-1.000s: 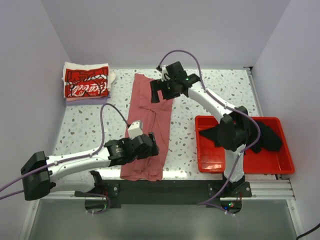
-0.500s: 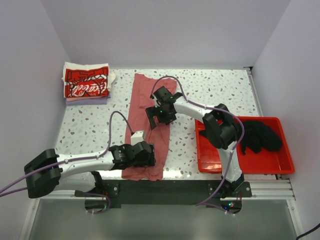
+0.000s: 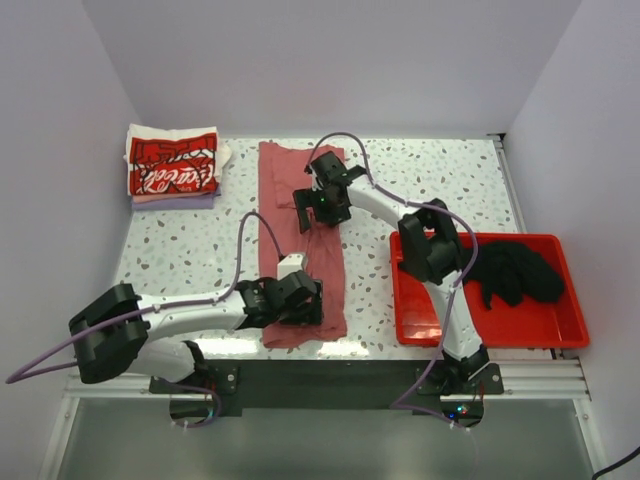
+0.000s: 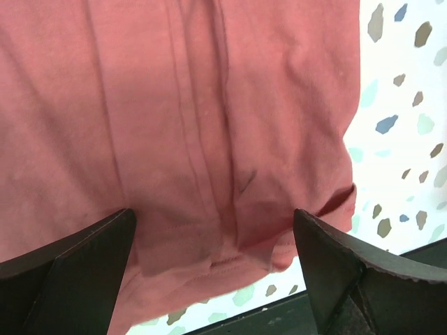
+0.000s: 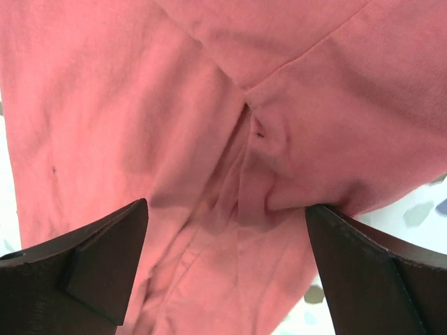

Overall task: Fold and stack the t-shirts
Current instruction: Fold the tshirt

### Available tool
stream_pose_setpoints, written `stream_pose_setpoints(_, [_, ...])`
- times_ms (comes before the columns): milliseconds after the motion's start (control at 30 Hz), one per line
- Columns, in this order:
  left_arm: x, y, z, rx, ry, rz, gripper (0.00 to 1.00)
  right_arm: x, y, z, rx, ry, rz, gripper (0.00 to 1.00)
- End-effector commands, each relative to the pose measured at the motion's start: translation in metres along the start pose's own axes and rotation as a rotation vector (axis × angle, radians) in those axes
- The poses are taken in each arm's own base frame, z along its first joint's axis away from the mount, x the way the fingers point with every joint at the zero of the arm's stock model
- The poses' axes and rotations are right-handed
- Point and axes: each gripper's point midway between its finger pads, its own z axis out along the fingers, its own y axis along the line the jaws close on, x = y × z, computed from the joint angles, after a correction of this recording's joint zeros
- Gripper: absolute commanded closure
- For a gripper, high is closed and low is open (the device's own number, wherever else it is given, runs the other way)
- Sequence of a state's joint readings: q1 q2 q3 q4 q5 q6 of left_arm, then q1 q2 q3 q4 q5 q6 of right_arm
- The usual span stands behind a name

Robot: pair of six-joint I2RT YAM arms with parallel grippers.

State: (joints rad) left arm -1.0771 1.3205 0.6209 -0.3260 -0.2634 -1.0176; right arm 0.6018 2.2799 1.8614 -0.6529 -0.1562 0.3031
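Note:
A dusty-red t-shirt (image 3: 318, 265) lies folded lengthwise as a long strip down the middle of the table. My left gripper (image 3: 291, 302) hovers open over its near end; in the left wrist view the hem (image 4: 230, 262) sits between the spread fingers (image 4: 77, 269), and nothing is gripped by the left gripper (image 4: 213, 255). My right gripper (image 3: 319, 205) stands open over the far part of the strip, where the cloth (image 5: 230, 139) bunches into creases under the right gripper (image 5: 227, 262). A black t-shirt (image 3: 515, 272) lies crumpled in the bin. Folded t-shirts (image 3: 172, 165), Coca-Cola print on top, are stacked at the far left.
The red plastic bin (image 3: 470, 325) stands at the near right, beside the right arm's base. The table's dark front edge (image 4: 293, 317) runs just past the shirt's hem. Speckled tabletop (image 3: 180, 250) lies between the stack and the strip.
The right gripper came down from the shirt's far end toward its middle. The left gripper came down slightly. The strip now lies straighter, its near end farther right.

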Motion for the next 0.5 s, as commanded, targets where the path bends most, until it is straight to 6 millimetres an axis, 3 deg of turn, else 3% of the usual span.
stream_pose_setpoints(0, [-0.02, -0.017, -0.01, 0.022, -0.021, 0.033, 0.0, 0.001, -0.012, 0.014, 0.027, 0.039, -0.021, 0.01])
stream_pose_setpoints(133, [-0.039, -0.037, -0.032, 0.101, -0.07, 0.061, 0.0, -0.034, 0.003, -0.022, 0.013, -0.031, -0.054, 0.01])
stream_pose_setpoints(200, [-0.047, -0.046, -0.045, 0.148, -0.089, 0.057, 0.0, -0.049, 0.017, -0.046, 0.005, -0.082, -0.083, 0.01])
stream_pose_setpoints(233, [-0.048, -0.046, -0.049, 0.154, -0.094, 0.055, 0.0, -0.061, 0.025, -0.071, -0.009, -0.135, -0.106, 0.01])
stream_pose_setpoints(300, [-0.051, -0.043, -0.059, 0.173, -0.122, 0.044, 0.0, -0.066, 0.038, -0.096, -0.021, -0.183, -0.129, 0.01])
stream_pose_setpoints(400, [-0.051, -0.025, -0.069, 0.137, -0.147, -0.011, 0.0, -0.065, 0.039, -0.141, 0.015, -0.271, -0.123, 0.01])
stream_pose_setpoints(433, [-0.046, -0.014, -0.07, 0.101, -0.133, -0.039, 0.0, -0.061, 0.038, -0.149, 0.02, -0.293, -0.102, 0.01])
stream_pose_setpoints(467, [-0.042, -0.002, -0.069, 0.065, -0.136, -0.054, 0.0, -0.053, 0.035, -0.172, 0.025, -0.361, -0.088, 0.01])
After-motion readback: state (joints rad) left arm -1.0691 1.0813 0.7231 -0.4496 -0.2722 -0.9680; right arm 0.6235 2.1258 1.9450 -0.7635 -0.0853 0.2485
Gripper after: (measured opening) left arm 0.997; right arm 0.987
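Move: Both hands are down at the shirt, a long folded strip running away from the base. Its middle lies about 14 cm ahead and 3 cm left of the left gripper; from the right gripper it is some 7 cm back and 2 cm left, just below. The strip's near right corner flap is about 4 cm back and 3 cm right of the left hand. From the right hand, the red bin is roughly 16 cm back and 37 cm right, the folded stack about 12 cm ahead and 29 cm left. Lift both open grippers off the t-shirt, each about 9 cm, slowly at first and then faster. Let the right one slide a last 2 cm forward over the cloth before it rises, easing back as it climbs; let the left drift slightly right, then back. Tip the fingers outward and up by some 10 degrees, and keep them wide open. ##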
